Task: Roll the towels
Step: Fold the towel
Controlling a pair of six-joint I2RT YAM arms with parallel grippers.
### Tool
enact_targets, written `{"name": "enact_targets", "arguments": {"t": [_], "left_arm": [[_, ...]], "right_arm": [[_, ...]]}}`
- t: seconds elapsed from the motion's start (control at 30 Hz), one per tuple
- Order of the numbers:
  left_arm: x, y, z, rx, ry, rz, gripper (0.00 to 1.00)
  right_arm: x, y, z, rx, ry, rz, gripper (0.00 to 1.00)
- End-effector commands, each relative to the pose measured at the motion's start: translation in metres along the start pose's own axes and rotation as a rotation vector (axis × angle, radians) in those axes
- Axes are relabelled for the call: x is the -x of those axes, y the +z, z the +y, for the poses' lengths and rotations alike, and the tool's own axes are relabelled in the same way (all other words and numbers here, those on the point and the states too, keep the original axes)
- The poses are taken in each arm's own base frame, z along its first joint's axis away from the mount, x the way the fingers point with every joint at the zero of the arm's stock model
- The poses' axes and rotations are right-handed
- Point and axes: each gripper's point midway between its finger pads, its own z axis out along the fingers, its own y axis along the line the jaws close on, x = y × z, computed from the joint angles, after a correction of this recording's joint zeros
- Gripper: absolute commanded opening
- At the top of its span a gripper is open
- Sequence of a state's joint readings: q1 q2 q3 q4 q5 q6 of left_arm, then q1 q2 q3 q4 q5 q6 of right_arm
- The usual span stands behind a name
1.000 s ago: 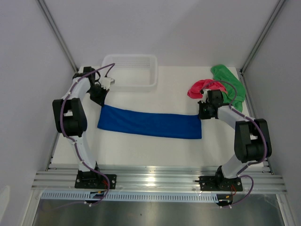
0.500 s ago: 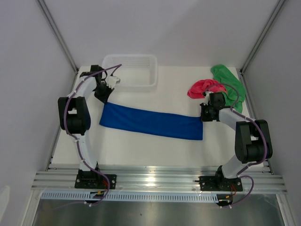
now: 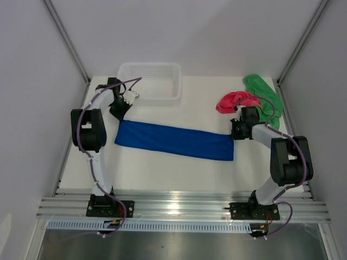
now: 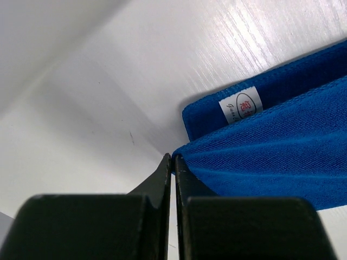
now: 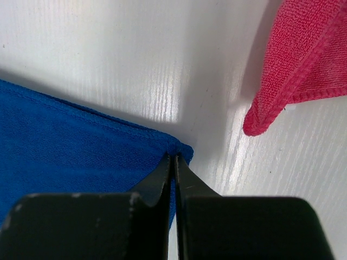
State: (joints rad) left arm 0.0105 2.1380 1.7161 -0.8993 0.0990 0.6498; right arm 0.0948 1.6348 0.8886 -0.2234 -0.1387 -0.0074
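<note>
The blue towel (image 3: 173, 141) lies folded into a long strip across the table's middle. My left gripper (image 3: 120, 112) is shut on its far left corner; in the left wrist view the tips (image 4: 172, 158) pinch the blue towel's edge (image 4: 271, 146) beside its white label (image 4: 241, 103). At the far right corner my right gripper (image 3: 235, 132) is shut on the blue towel (image 5: 81, 151), with the jaw tips (image 5: 173, 157) meeting on the hem. A crumpled pink-red towel (image 3: 236, 101) (image 5: 303, 65) lies just beyond the right gripper. The green towel (image 3: 264, 96) lies behind it at the back right.
A white mesh basket (image 3: 149, 69) stands at the back left, just past the left gripper. The enclosure's walls and slanted frame posts close in both sides. Bare white tabletop (image 3: 173, 173) stretches between the blue towel and the arm bases.
The left arm has swung slightly rightwards, carrying the towel's left end a little to the right. The right gripper has edged right with its corner. Both stay shut.
</note>
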Motion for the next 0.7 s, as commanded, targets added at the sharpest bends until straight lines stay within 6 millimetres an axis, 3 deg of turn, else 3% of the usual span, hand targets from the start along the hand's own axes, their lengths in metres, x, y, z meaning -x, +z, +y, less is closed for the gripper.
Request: {"name": "enact_targets", "arguments": {"t": [0.0,0.13,0.23,0.27,0.37,0.5,0.53,0.63,0.67], "left_arm": [[0.018,-0.009,0.020,0.082,-0.014,-0.047,0.01],[0.029,-0.006,0.007,0.067,0.013,-0.062,0.02],[0.028,-0.003,0.005,0.063,0.015,-0.055,0.13],[0.027,-0.003,0.005,0.064,0.013,-0.053,0.23],[0.029,-0.006,0.004,0.066,0.000,-0.063,0.39],[0.039,-0.031,0.012,0.113,-0.031,-0.105,0.44],[0.043,-0.046,0.012,0.131,-0.050,-0.132,0.46],[0.042,-0.067,0.007,0.136,-0.083,-0.155,0.48],[0.033,-0.073,-0.002,0.124,-0.088,-0.140,0.47]], "right_arm": [[0.018,0.003,-0.009,-0.037,0.005,-0.050,0.02],[0.016,0.004,-0.012,-0.046,0.008,-0.040,0.04],[0.013,0.005,-0.012,-0.048,0.010,-0.026,0.14],[0.011,0.005,-0.012,-0.045,0.011,-0.020,0.25],[0.016,-0.001,-0.010,-0.048,0.030,-0.025,0.37],[0.042,-0.024,-0.013,-0.085,0.018,-0.104,0.40],[0.049,-0.031,-0.014,-0.096,0.012,-0.114,0.40],[0.054,-0.047,-0.015,-0.115,0.009,-0.130,0.40],[0.051,-0.048,-0.013,-0.112,0.010,-0.125,0.39]]}}
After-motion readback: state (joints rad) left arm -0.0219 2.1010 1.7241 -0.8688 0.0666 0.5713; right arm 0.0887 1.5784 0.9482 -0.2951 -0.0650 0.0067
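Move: My left hand still pinches the folded blue towel's far-left corner, right at my fingertips; the towel's middle is some 27 cm to my right and 10 cm back. The white basket sits about 18 cm ahead and 14 cm right of that hand. My right hand still has the far-right corner, the towel's middle roughly 28 cm to its left and 2 cm back; the red towel lies about 17 cm ahead and 3 cm right, the green one 14 cm ahead and 16 cm right. I let go of both far corners of the blue towel together: my left fingers ease the corner about 1 cm forward and to the right as they spread to roughly half open, while my right hand sinks half a centimetre and opens almost as wide. Then I lift off the cloth, right hand quicker, some 3.5 cm up from its low point while drifting right and forward, left about 2 cm up. ##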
